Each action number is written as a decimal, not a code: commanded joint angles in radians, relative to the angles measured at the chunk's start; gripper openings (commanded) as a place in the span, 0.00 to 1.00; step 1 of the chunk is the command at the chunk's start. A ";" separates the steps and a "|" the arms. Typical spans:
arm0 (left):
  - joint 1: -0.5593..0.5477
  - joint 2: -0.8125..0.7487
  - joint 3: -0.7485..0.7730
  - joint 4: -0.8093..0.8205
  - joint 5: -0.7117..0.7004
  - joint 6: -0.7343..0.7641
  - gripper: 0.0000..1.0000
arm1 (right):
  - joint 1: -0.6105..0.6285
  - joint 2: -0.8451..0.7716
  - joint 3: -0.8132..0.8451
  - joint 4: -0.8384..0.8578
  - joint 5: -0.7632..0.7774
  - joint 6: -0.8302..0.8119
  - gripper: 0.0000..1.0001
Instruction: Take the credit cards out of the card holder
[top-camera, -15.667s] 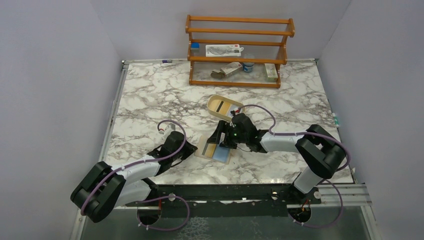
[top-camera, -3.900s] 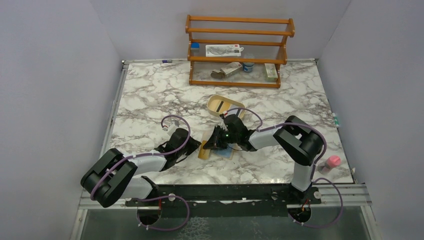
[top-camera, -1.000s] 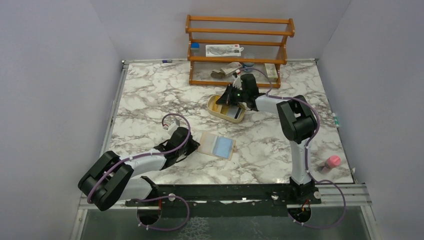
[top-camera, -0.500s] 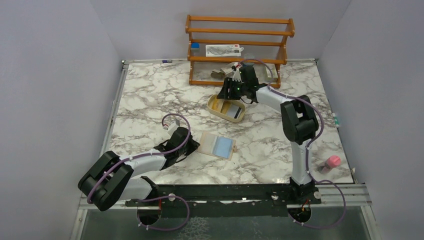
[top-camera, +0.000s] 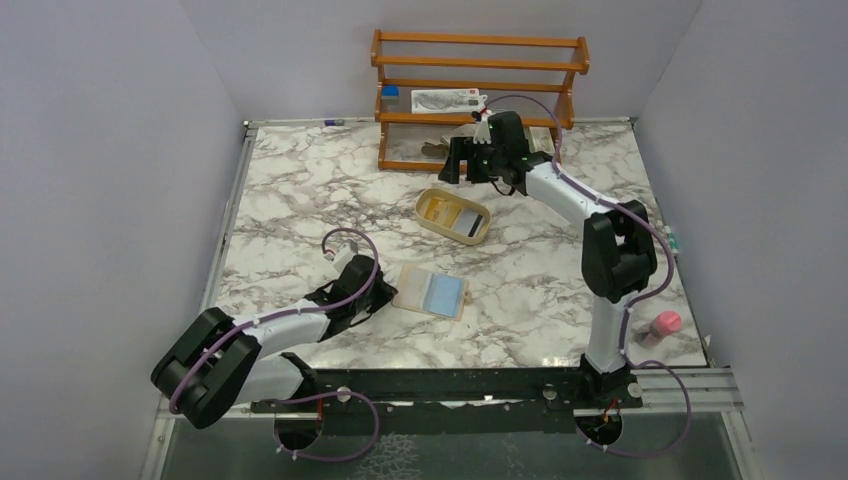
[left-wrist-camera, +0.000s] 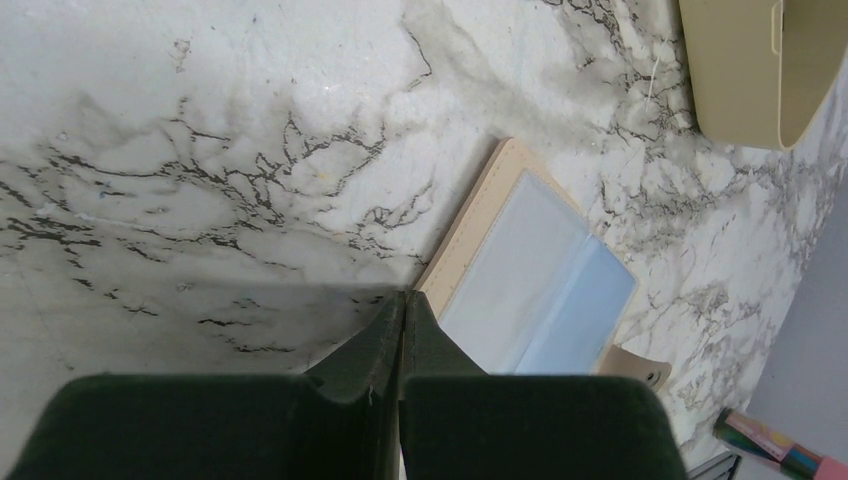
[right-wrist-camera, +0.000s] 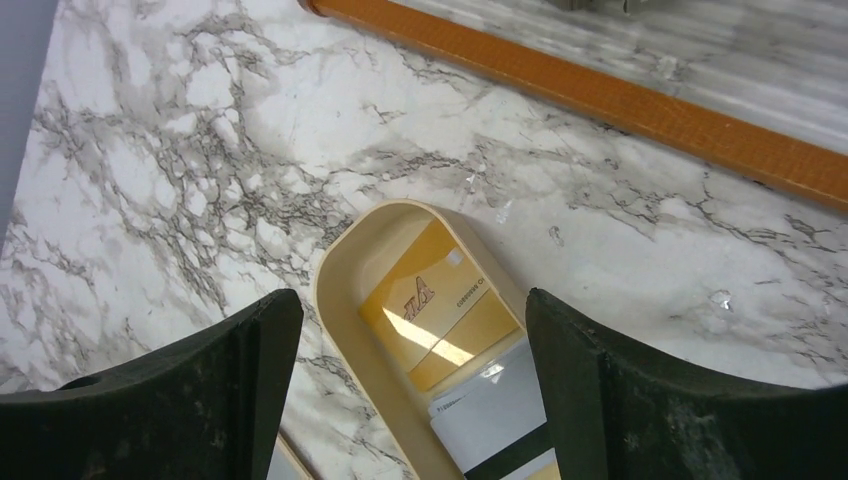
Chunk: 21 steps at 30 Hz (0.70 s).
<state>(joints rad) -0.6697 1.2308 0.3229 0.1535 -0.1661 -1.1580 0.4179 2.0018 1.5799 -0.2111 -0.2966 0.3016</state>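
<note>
The tan card holder (top-camera: 430, 292) lies open and flat on the marble, its light blue inner panel (left-wrist-camera: 530, 285) up. My left gripper (top-camera: 386, 296) is shut, its tips (left-wrist-camera: 402, 297) against the holder's left edge. Both credit cards lie in the oval tan tray (top-camera: 421, 212): the yellow-orange card (right-wrist-camera: 432, 300) and, partly over it, the whitish-grey card with a dark band (right-wrist-camera: 495, 410). My right gripper (right-wrist-camera: 410, 300) hangs open above the tray, nothing between its fingers (right-wrist-camera: 210, 385). In the top view the right gripper (top-camera: 465, 163) sits between the tray and the wooden rack.
A wooden rack (top-camera: 478, 100) with packets and small containers stands at the back, close behind my right gripper. A pink object (top-camera: 664, 323) sits near the front right edge. Walls close in the table on the left, right and back.
My right gripper has opened, left the yellow-orange card in the tray, and risen back toward the rack. The left arm and the card holder have not moved.
</note>
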 joint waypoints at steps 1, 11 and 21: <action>0.002 -0.030 -0.028 -0.120 -0.025 0.027 0.00 | 0.001 -0.092 -0.020 0.006 0.055 -0.026 0.88; 0.001 -0.083 -0.024 -0.145 -0.043 0.038 0.00 | 0.005 -0.378 -0.258 0.099 0.021 0.064 0.88; 0.001 -0.037 0.008 -0.127 -0.033 0.046 0.00 | 0.292 -0.386 -0.600 0.316 -0.071 0.288 0.90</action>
<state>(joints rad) -0.6697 1.1713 0.3153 0.0765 -0.1745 -1.1393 0.6601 1.5620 1.0821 -0.0219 -0.2947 0.4564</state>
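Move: The open card holder's middle lies about 24 cm back from the open right hand, 6 cm to its left and 12 cm below. From that hand the tray with the cards already out is some 5 cm back, 3 cm left and 11 cm down; the rack's near rail is about 8 cm ahead, 1 cm left and 12 cm down. The left hand still pinches the holder's left edge, the middle about 7 cm to its right, level fore and aft and 1 cm lower. To the card holder the right hand now returns empty, first rising about 8 cm clear of the tray, then sweeping quickly back some 16 cm and, late on, left about 5 cm while it starts to sink, fingers staying wide open. The left hand keeps its shut grip on the holder's left edge and draws it slightly back and to the left. ##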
